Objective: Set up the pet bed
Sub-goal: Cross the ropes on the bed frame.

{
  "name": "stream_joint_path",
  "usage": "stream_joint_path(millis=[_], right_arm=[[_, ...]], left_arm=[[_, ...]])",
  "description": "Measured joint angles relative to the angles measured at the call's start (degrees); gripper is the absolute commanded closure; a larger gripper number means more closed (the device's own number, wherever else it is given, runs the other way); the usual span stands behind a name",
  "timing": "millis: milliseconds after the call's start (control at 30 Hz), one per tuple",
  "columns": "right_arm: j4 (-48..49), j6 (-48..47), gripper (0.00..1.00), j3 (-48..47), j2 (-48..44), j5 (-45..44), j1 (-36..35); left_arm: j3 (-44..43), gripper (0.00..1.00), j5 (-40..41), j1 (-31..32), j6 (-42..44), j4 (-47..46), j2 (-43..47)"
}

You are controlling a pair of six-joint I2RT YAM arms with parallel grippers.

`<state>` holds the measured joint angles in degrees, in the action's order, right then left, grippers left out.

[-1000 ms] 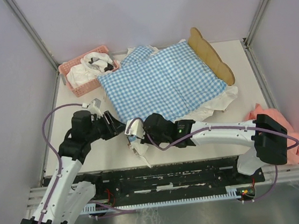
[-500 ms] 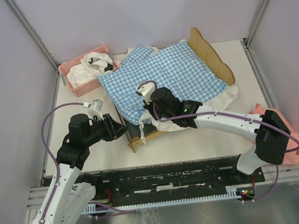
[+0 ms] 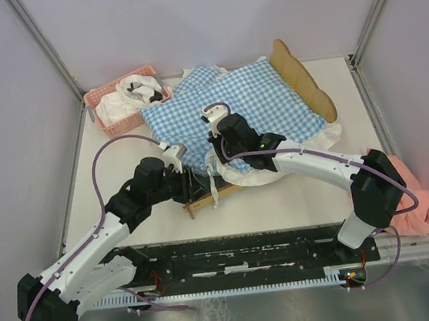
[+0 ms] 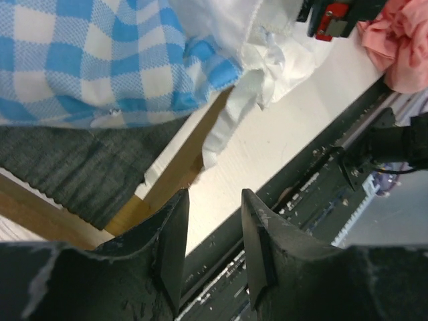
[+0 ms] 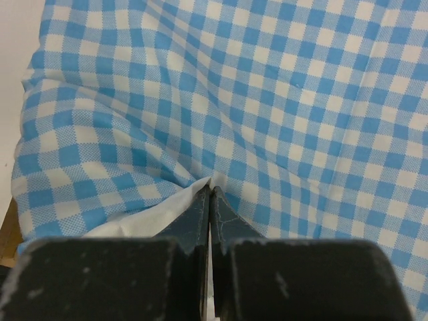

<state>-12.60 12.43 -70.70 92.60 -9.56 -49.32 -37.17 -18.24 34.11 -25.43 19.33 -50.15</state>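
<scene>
The pet bed shows its wavy wooden headboard (image 3: 304,80) at the back right and a bare wooden foot rail (image 3: 203,200) at the front left. Blue-white gingham bedding (image 3: 255,109) covers most of it. My right gripper (image 3: 218,154) is shut on a fold of that bedding (image 5: 267,100), with white lining pinched at its tips (image 5: 210,190). My left gripper (image 3: 194,184) stands open beside the foot corner, with nothing between its fingers (image 4: 214,197). Just beyond it are the wooden rail (image 4: 180,167) and the dark grey base (image 4: 73,167), under the lifted bedding (image 4: 87,60).
A pink basket (image 3: 99,100) holding white cloths (image 3: 133,92) stands at the back left. A pink cloth (image 3: 409,200) lies at the table's right edge. White ruffle (image 3: 255,173) hangs off the bed's near side. The black mounting rail (image 3: 241,254) runs along the near edge.
My right gripper has carried the bedding's near corner up from the table front, back over the bed, uncovering the foot rail. My left arm has swung right to the bed's near corner.
</scene>
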Motion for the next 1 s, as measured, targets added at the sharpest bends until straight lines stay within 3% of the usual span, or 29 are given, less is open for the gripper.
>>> stream_joint_path(millis=[400,600,733,833,1000], right_arm=[[0.15,2.62,0.98,0.00,0.00,5.44,2.16],[0.50,2.80,0.98,0.02,-0.07,6.10,2.99],[1.25,2.93,0.98,0.17,-0.09,6.19,3.54],[1.62,3.23,0.98,0.28,-0.09,6.21,4.02],[1.99,3.89,0.98,0.28,-0.09,6.51,4.72]], left_arm=[[-2.21,0.54,7.89,4.66,1.20,-8.72,-10.36],[-2.21,0.82,9.14,4.66,1.29,-11.78,-12.17],[-2.14,0.83,9.16,5.01,1.36,-12.02,-11.37],[-2.05,0.97,9.18,5.05,1.36,-11.26,-9.31],[-1.81,0.97,8.04,5.05,1.33,-10.62,-6.32]])
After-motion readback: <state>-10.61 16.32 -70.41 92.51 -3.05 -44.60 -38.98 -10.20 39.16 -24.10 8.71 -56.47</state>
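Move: The white rope hangs from the gathered sheet hem; its middle is about 4 cm ahead of the left hand, 4 cm to the right and 1 cm lower. The hem in the right fingers lies some 10 cm ahead, 6 cm right and 3 cm above the left hand, the bed frame's near-left corner 3 cm left, 1 cm ahead and 8 cm below it. From the right hand the rope is roughly 6 cm back, 2 cm left, 4 cm down. The hanging rope is met by the half-open left hand, which goes forward and right about 5 cm, dipping slightly, and shuts its fingertips on it. Holding the rope, that hand then lifts some 2.5 cm and eases back a little. The right hand keeps its pinch on the hem, edging forward 1 to 2 cm. ##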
